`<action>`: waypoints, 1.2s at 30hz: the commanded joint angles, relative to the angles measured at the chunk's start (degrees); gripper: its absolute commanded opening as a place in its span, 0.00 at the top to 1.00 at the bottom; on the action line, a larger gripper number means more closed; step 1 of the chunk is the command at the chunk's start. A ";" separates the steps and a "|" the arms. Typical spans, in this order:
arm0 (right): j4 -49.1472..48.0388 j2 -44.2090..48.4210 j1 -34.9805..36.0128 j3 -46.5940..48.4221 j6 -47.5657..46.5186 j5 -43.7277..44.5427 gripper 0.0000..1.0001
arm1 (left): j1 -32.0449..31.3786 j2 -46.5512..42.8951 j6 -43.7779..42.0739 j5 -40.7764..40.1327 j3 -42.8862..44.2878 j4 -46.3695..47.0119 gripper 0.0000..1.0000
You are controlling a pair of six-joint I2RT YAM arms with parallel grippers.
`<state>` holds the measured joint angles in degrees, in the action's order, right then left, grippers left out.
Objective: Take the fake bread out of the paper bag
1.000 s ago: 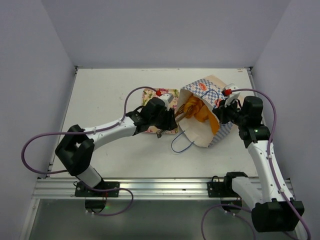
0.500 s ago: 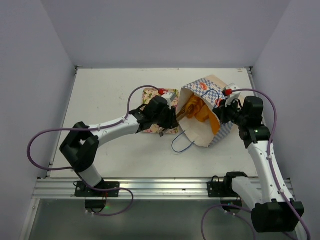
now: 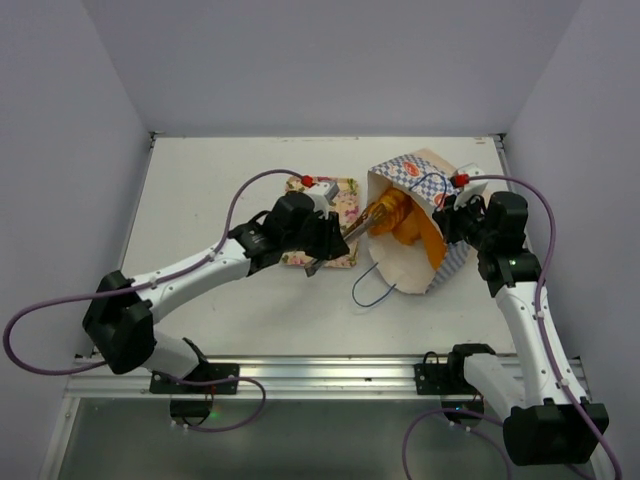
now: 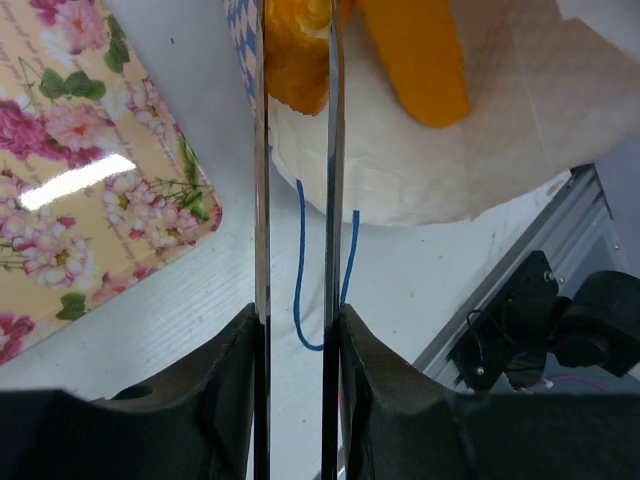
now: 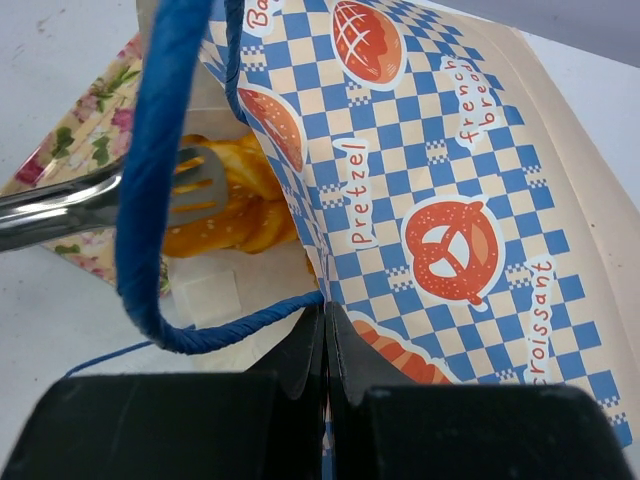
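Note:
The paper bag (image 3: 412, 268) lies open-mouthed toward the left, with its checkered band (image 5: 450, 200) up. My left gripper (image 3: 316, 243) is shut on metal tongs (image 4: 261, 200), and the tongs squeeze a ridged croissant (image 3: 385, 213) at the bag's mouth. The croissant also shows in the left wrist view (image 4: 295, 50) and the right wrist view (image 5: 235, 215). More orange bread (image 3: 412, 232), including a long loaf (image 4: 415, 60), lies inside the bag. My right gripper (image 3: 450, 222) is shut on the bag's rim (image 5: 325, 325).
The pink-flowered tray (image 3: 340, 196) lies just left of the bag, under my left wrist; it also shows in the left wrist view (image 4: 80, 180). A blue cord handle (image 3: 372, 292) trails on the table in front of the bag. Another handle (image 5: 150, 180) loops near my right gripper.
My left arm has drawn back to the left, pulling the tongs and the croissant from deeper in the bag to its mouth. The bag shifted slightly. The right arm has held still.

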<state>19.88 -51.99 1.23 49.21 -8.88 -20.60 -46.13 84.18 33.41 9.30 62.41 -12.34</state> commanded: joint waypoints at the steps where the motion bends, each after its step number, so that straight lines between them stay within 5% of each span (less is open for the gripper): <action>1: -3.53 0.57 0.08 0.01 1.15 4.34 1.00 | 0.34 -5.42 -0.80 3.00 -1.85 0.30 1.00; 26: -4.76 -1.63 0.00 1.06 1.85 15.15 1.00 | 0.25 -25.11 1.57 7.84 -9.68 -5.85 1.00; 36: -4.94 -3.29 -0.97 2.91 2.64 20.34 1.00 | 0.43 -33.46 -0.01 3.01 -8.19 -17.61 1.00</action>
<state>17.12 -54.43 0.97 49.39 -7.42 -3.99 -46.13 53.25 33.89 14.09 52.58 -26.79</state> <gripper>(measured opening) 0.014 0.348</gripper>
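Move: The left hand holds the tongs, already clamped on the twisted bread in the bag's mouth, some 12 cm ahead, 12 cm to its right and 8 cm lower. The tipped bag's middle is about 15 cm ahead and 18 cm right, and the long loaf roughly 9 cm ahead and 22 cm right. The floral tray lies 16 cm ahead, 4 cm left, 17 cm below. From the right hand, already gripping the bag's edge, the twisted bread is about 7 cm ahead and 11 cm left, well below. The tongs keep their pinch on the twisted bread as the left hand, its own grip unchanged, draws them back and left out of the bag's mouth, around 12 cm across the table, rising some 6 cm, mostly in the second half. The right hand keeps hold of the bag's edge and blue handle and pulls them about 5 cm right and slightly forward, turning some 15 degrees clockwise. ##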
